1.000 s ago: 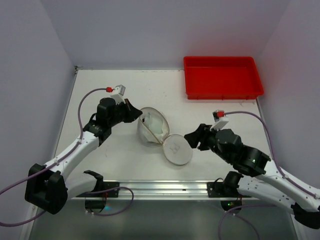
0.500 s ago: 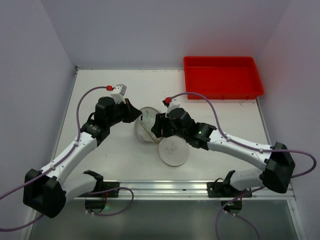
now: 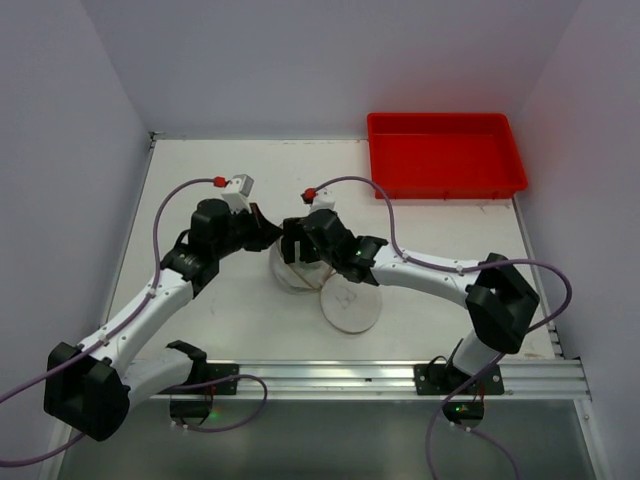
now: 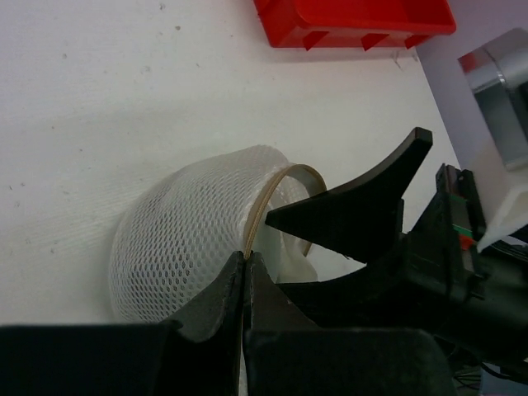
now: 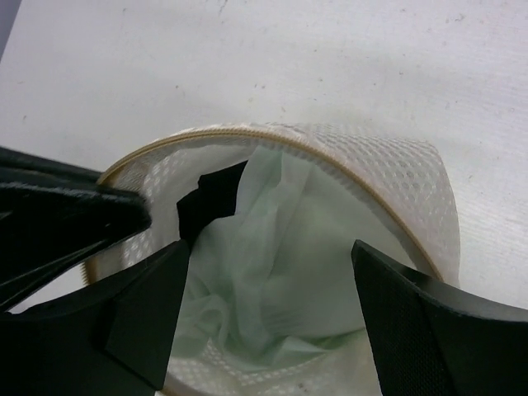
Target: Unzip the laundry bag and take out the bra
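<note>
The white mesh laundry bag [image 3: 283, 272] lies unzipped in the middle of the table. Its round lid [image 3: 350, 305], which bears a small black drawing, is flopped flat toward the near side. My left gripper [image 3: 270, 237] is shut on the bag's beige zip rim [image 4: 262, 210], and the tips [image 4: 247, 257] pinch it. My right gripper [image 3: 297, 250] stands open right at the bag's mouth. In the right wrist view its fingers [image 5: 157, 305] straddle the pale green bra [image 5: 289, 272], crumpled inside the bag [image 5: 404, 177]. Nothing is gripped between them.
A red plastic tray [image 3: 445, 155] stands at the back right, also in the left wrist view's top edge [image 4: 355, 21]. The two arms meet closely over the bag. White walls close in the left, back and right sides.
My right arm swung in from the table's right side to the bag's mouth and its jaws spread wider. The left gripper kept its hold on the rim.
</note>
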Motion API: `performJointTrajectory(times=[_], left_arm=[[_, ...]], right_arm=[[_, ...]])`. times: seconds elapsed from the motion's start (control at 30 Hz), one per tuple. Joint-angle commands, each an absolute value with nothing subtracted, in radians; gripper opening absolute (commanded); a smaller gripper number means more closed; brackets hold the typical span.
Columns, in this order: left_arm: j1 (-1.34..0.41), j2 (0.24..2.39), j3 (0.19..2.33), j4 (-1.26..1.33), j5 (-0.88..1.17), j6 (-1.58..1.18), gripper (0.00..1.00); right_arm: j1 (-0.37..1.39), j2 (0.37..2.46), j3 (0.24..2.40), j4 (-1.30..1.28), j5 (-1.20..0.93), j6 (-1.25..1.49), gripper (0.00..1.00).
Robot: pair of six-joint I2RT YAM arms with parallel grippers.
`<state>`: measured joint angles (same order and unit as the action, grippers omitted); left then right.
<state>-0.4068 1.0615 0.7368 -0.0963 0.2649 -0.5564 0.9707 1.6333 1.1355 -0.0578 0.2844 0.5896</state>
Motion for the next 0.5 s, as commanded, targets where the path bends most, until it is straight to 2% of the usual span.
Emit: performJointTrajectory(times=[0.0, 0.13, 0.23, 0.27, 0.33, 0.37, 0.4, 0.47], left_arm=[[-0.413, 1.026, 0.729, -0.095, 0.267, -0.555, 0.00], [-0.411, 1.019, 0.724, -0.101, 0.256, -0.551, 0.00], [-0.411, 1.016, 0.723, -0.123, 0.230, -0.545, 0.00], [-0.411, 1.012, 0.719, -0.123, 0.223, -0.545, 0.00], [-0.410, 1.005, 0.706, -0.126, 0.212, -0.546, 0.00], [-0.411, 1.005, 0.700, -0.127, 0.200, -0.548, 0.00], [-0.411, 1.005, 0.698, -0.133, 0.193, -0.549, 0.00], [-0.411, 1.003, 0.693, -0.135, 0.189, -0.554, 0.00]], right_arm=[[0.973, 1.672, 1.177, -0.012, 0.365, 0.580, 0.81], [0.968, 1.715, 1.174, -0.015, 0.351, 0.580, 0.76], [0.968, 1.707, 1.144, -0.018, 0.342, 0.569, 0.56], [0.966, 1.697, 1.134, -0.018, 0.341, 0.562, 0.37], [0.966, 1.646, 1.105, -0.017, 0.339, 0.532, 0.19], [0.966, 1.622, 1.092, -0.014, 0.336, 0.522, 0.06], [0.966, 1.597, 1.063, -0.006, 0.333, 0.509, 0.01], [0.966, 1.505, 1.034, 0.024, 0.298, 0.471, 0.00]])
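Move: Inside the unzipped laundry bag, the bra (pale green cloth) lies almost straight below the right hand's open fingers, some 5 cm down and 1 cm ahead. The black cloth beside it is about 3 cm ahead, 4 cm left and 6 cm down. The bag's open lid is roughly 10 cm back, 10 cm right and 7 cm down. From the left hand, the bra is around 5 cm back, 5 cm right and 5 cm below. Sinking about 3.5 cm into the open mouth of the laundry bag, the right hand closes its wide-open fingers and pinches the bra's pale green cloth, then starts drawing it some 1.5 cm to the right with a slight lift. The left hand keeps its pinch on the zip rim, easing a centimetre or so left and down. ##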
